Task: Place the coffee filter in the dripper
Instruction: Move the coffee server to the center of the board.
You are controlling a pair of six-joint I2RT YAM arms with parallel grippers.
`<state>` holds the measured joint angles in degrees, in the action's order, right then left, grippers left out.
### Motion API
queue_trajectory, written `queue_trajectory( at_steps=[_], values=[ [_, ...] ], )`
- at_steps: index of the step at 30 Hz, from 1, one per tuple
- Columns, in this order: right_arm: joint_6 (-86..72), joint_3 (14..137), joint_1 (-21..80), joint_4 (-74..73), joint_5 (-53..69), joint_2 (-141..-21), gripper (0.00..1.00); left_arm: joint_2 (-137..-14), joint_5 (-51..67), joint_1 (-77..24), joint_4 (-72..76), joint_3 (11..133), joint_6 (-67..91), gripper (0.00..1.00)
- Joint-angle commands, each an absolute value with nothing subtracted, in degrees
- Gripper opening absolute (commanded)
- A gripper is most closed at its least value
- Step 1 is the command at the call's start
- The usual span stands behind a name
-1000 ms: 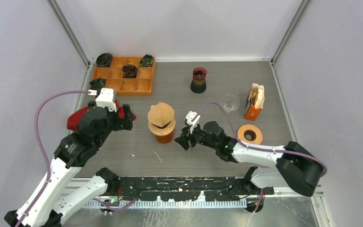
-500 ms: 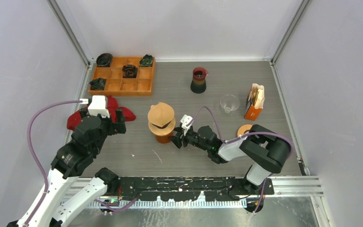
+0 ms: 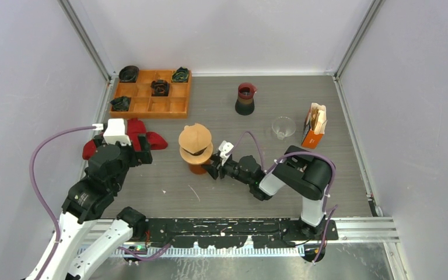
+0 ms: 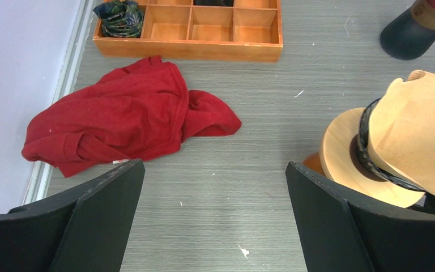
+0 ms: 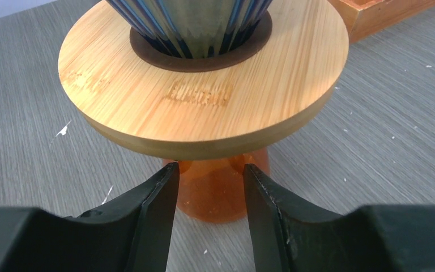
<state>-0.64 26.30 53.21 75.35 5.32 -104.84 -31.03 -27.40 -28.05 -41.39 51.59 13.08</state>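
The dripper (image 3: 198, 155) is a round wooden disc (image 5: 204, 90) with a ribbed cone, standing on an orange base (image 5: 218, 190) in the middle of the table. A tan coffee filter (image 3: 195, 137) sits tilted on top of it, also seen in the left wrist view as the tan filter (image 4: 422, 127). My right gripper (image 5: 209, 165) is low under the disc, open, its fingertips right at the near side of the orange base. In the top view the right gripper (image 3: 212, 169) meets that base. My left gripper (image 4: 212, 167) hangs open and empty left of the dripper.
A red cloth (image 4: 119, 122) lies left of the dripper. A wooden tray (image 3: 151, 93) with dark items stands at the back left. A dark carafe (image 3: 245, 99), a clear glass funnel (image 3: 283, 126) and an orange filter box (image 3: 314, 125) stand at the back right.
My right arm has reached left to the dripper's base while its jaws narrowed. The dripper has shifted slightly left. My left gripper has drawn back to the left.
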Motion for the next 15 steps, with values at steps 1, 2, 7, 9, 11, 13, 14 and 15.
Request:
queue_trajectory(
  at_steps=[1, 2, 7, 9, 11, 13, 14, 15],
  values=[
    [-0.3, 30.47, 53.39, 82.51, 5.3, -107.44, 0.51, -29.66, -26.5, -26.8, -36.64, 51.32, 13.29, 0.99],
    [-0.08, 31.27, 53.42, 82.53, 5.34, -108.08, 0.51, -29.51, -26.48, -26.56, -36.58, 51.23, 13.36, 0.99],
    [0.36, 36.22, 53.44, 82.32, 5.94, -112.05, 0.5, -29.16, -25.78, -25.3, -36.46, 51.03, 13.59, 0.99],
    [0.29, 38.39, 53.42, 82.18, 6.0, -113.9, 0.5, -29.01, -25.47, -24.78, -36.31, 51.01, 13.71, 0.99],
    [0.16, 40.39, 53.43, 82.18, 6.11, -115.64, 0.5, -28.87, -25.19, -24.39, -36.17, 50.85, 13.71, 0.99],
    [0.0, 42.47, 53.45, 82.01, 6.09, -117.19, 0.5, -28.74, -25.06, -23.99, -36.08, 50.87, 13.76, 0.99],
    [-0.07, 43.52, 53.43, 81.92, 6.07, -118.0, 0.5, -28.63, -25.09, -23.84, -36.04, 50.75, 13.84, 0.99],
    [-0.03, 44.43, 53.44, 81.85, 6.05, -118.66, 0.51, -28.53, -25.05, -23.63, -35.95, 50.73, 13.8, 0.99]
  ],
)
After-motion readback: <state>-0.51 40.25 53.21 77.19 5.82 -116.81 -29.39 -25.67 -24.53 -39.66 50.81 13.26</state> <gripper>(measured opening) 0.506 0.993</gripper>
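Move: The coffee server stands right before the right fingertips, its middle about 4 cm to their left and 2 cm ahead, near their height; the dripper with the filter sits on top, some 11 cm above the hand. The red towel's middle lies about 28 cm left and 11 cm ahead, the wooden box 20 cm left and 29 cm ahead. From the left hand, the server is roughly 18 cm right, 4 cm ahead and 18 cm lower. With its half-open fingertips still against the server's near side, under the wooden ring, the right hand pushes the server along over the table, left and forward towards the red towel, about 6 cm and gathering speed. It travels level, the fingers keep their gap, and their tips tilt up only a few degrees. ##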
